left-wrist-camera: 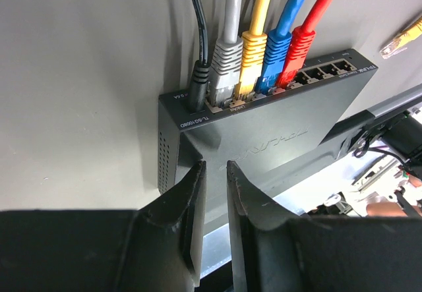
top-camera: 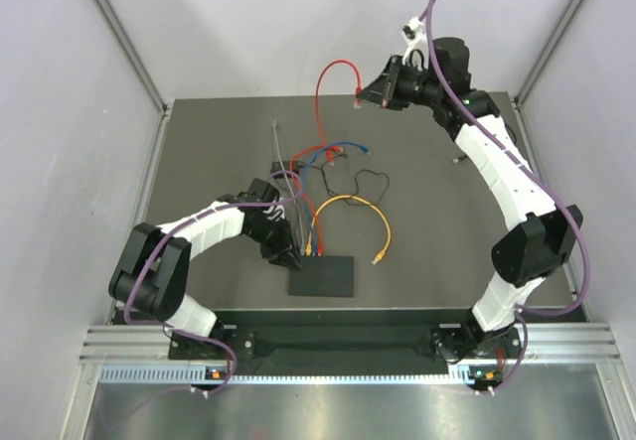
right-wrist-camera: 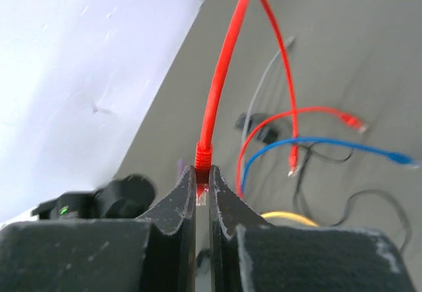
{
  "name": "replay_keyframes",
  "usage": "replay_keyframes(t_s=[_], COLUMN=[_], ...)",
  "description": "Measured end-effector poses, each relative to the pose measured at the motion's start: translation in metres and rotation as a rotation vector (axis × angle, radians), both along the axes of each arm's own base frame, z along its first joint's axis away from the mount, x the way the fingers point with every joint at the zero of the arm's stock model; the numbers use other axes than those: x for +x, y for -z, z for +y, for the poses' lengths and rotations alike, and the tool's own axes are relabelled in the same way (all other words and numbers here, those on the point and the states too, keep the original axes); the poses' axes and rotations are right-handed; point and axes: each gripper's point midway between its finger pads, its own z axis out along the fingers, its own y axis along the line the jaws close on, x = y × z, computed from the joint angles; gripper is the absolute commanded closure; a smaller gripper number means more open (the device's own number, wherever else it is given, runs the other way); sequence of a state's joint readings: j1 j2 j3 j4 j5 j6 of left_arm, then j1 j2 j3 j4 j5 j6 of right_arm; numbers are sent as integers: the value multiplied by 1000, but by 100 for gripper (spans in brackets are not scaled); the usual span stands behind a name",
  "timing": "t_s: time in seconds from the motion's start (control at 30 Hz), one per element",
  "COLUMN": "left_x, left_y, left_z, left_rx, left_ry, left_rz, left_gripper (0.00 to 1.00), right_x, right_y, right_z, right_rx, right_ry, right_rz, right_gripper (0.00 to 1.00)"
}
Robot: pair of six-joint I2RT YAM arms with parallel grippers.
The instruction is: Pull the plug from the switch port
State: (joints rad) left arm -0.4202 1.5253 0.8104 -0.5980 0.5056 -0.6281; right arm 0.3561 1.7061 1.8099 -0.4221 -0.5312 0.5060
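Observation:
The black switch (top-camera: 323, 276) lies near the table's front edge. In the left wrist view the switch (left-wrist-camera: 264, 147) has a black power lead, then grey, yellow, blue and red plugs (left-wrist-camera: 300, 48) side by side in its ports. My left gripper (top-camera: 295, 261) hovers over the switch's left corner; its jaws (left-wrist-camera: 215, 167) stand slightly open with nothing between them. My right gripper (top-camera: 360, 97) is raised at the far back of the table. It (right-wrist-camera: 203, 176) is shut on a red plug (right-wrist-camera: 204, 155), whose red cable (top-camera: 320, 87) arcs up and back down to the table.
Loose cables lie tangled behind the switch: a yellow loop with a free end (top-camera: 378, 257), a blue free end (top-camera: 366, 147), a thin black lead (top-camera: 368, 177). White walls close in left, right and behind. The metal frame rail (top-camera: 348, 341) runs along the front edge.

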Motion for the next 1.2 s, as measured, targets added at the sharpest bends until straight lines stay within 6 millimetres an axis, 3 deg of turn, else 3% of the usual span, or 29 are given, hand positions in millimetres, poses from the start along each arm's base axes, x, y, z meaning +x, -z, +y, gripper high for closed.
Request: replay_keyframes(t_s=[0.27, 0.43, 0.53, 0.6, 0.8, 0.97, 1.07, 1.2], left_x=[1, 1, 1, 1, 1, 0, -1, -1], left_y=[-2, -2, -2, -2, -3, -4, -4, -6], left_z=[1, 1, 1, 1, 1, 1, 1, 1], left_rx=[2, 1, 2, 2, 0, -7, -7, -10], left_ry=[2, 5, 9, 12, 20, 22, 22, 23], left_rz=[-12, -17, -17, -19, -27, -25, -26, -34], left_gripper=[76, 76, 76, 76, 76, 76, 76, 76], right_x=[37, 42, 53, 54, 29, 31, 39, 51], right_y=[-5, 11, 23, 42, 117, 150, 155, 132], right_z=[-25, -68, -73, -68, -35, -16, -10, 0], right_rx=[-18, 34, 41, 35, -44, -94, -101, -53], right_ry=[223, 462, 475, 460, 364, 332, 335, 356], right_rz=[-103, -40, -15, 7, 118, 148, 160, 142], right_gripper=[100, 100, 100, 100, 100, 100, 100, 100])
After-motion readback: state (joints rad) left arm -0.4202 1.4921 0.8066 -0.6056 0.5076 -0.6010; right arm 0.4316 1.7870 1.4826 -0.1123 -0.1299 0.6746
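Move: The right hand, already holding one red plug high up, has that cable's free end about 5 cm ahead, 8 cm left and some 33 cm below. On the table, the blue plug lies 7 cm ahead, straight on; the other loose red plug is 8 cm ahead and 6 cm left, both 35 cm down. From the left hand the free end is roughly 28 cm ahead, 10 cm right and 2 cm lower. The right hand, still pinching the red plug, swings forward-right, then sinks some 15 cm leftward towards the cables. ##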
